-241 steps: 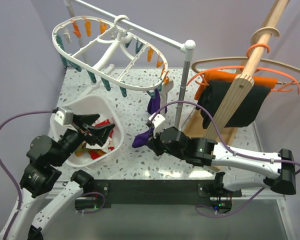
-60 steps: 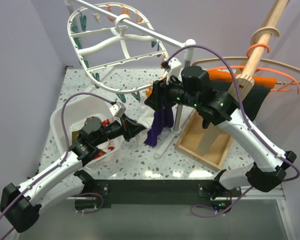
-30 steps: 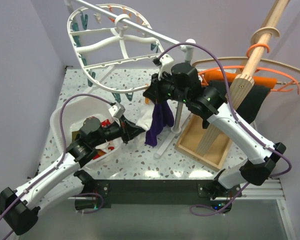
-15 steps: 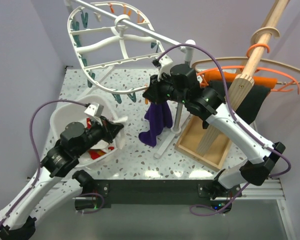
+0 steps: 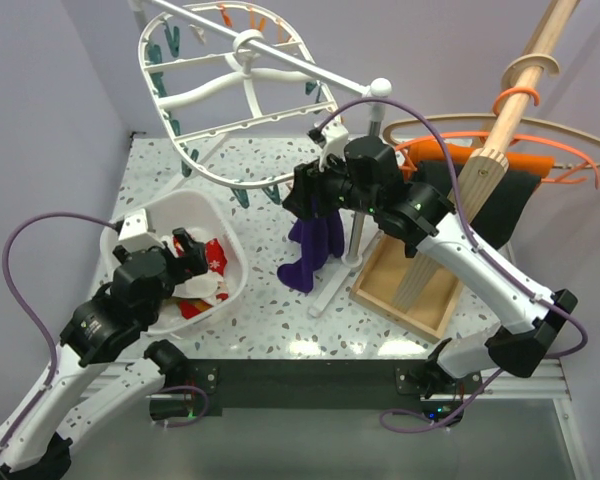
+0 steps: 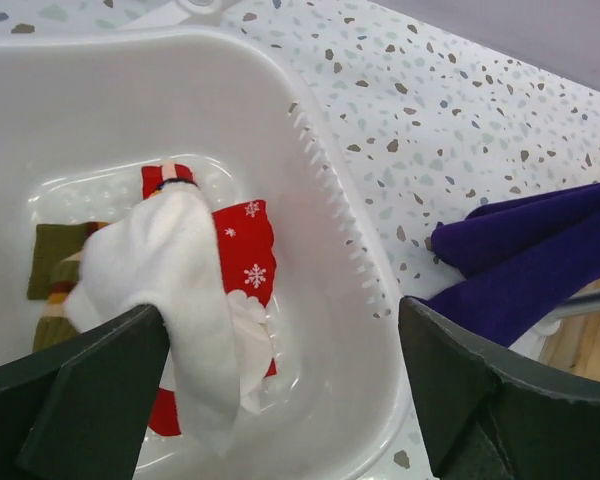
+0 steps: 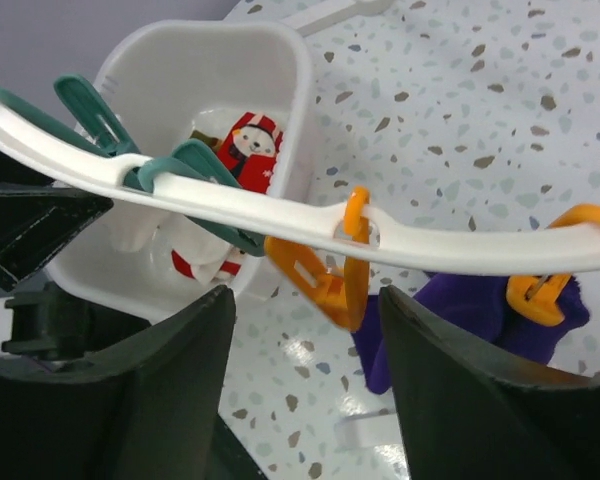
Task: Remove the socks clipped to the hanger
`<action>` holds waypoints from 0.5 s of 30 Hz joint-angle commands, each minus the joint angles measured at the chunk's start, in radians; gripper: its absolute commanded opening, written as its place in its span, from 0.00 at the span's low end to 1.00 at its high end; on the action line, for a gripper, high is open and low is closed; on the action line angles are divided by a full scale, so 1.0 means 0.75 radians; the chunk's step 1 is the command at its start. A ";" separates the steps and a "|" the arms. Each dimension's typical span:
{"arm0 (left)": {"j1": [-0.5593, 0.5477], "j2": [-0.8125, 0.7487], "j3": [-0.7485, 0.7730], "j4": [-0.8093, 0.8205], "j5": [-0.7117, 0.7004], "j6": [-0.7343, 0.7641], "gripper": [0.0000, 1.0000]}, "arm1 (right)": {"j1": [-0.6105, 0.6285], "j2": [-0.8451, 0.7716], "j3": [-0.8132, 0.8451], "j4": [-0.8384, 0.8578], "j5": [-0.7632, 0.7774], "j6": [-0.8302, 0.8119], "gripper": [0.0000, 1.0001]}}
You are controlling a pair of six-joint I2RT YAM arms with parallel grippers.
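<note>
The white oval hanger (image 5: 242, 88) hangs from a rail, its rim (image 7: 280, 215) crossing the right wrist view with teal clips (image 7: 212, 168). My right gripper (image 7: 305, 300) is open just under that rim, with an orange clip (image 7: 330, 282) dangling between its fingers. A dark purple sock (image 5: 315, 245) hangs below the rim, at another orange clip (image 7: 540, 295). My left gripper (image 6: 280, 330) is open over the white basin (image 6: 330, 200). A white sock (image 6: 185, 300) drapes loosely against its left finger. Red snowflake socks (image 6: 248, 250) and an olive striped sock (image 6: 55, 262) lie in the basin.
The hanger stand's white pole (image 5: 358, 215) rises just right of the purple sock. A wooden rack (image 5: 480, 190) with black and orange cloths and thin curved hangers (image 5: 540, 140) fills the right side. Its wooden base (image 5: 405, 285) sits on the speckled table (image 5: 270, 310).
My left gripper has pulled back from beside the purple sock to over the basin, carrying the white sock, and has opened. My right gripper has opened under the hanger rim.
</note>
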 commanded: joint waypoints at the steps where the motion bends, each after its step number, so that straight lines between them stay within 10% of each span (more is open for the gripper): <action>1: -0.003 -0.051 0.008 0.006 -0.060 -0.052 1.00 | 0.012 -0.067 -0.021 -0.097 0.010 0.020 0.78; 5: -0.003 -0.069 0.003 0.167 0.138 0.038 1.00 | 0.065 -0.188 -0.096 -0.114 0.069 0.048 0.99; 15: -0.003 -0.085 -0.136 0.459 0.481 0.031 1.00 | 0.221 -0.464 -0.466 0.001 0.039 0.153 0.99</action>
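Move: The purple sock still hangs some 10 cm ahead, 28 cm right and 5 cm below the left hand, with its middle about 3 cm ahead, 5 cm right and 15 cm below the right hand. The middle of the white tub is roughly 6 cm ahead, 5 cm left and 20 cm below the left hand. An emptied orange clip sits between the right fingertips, about 2 cm ahead, and a teal clip about 6 cm to its left. Back about 9 cm, drifting some 3 cm right and slightly down, the right hand leaves the hanger's rim, its half-open fingers spreading wide and coming free of the orange clip. The left hand, already open and empty, heads right about 6 cm towards the purple sock, rising slightly and swinging some 15 degrees clockwise. ##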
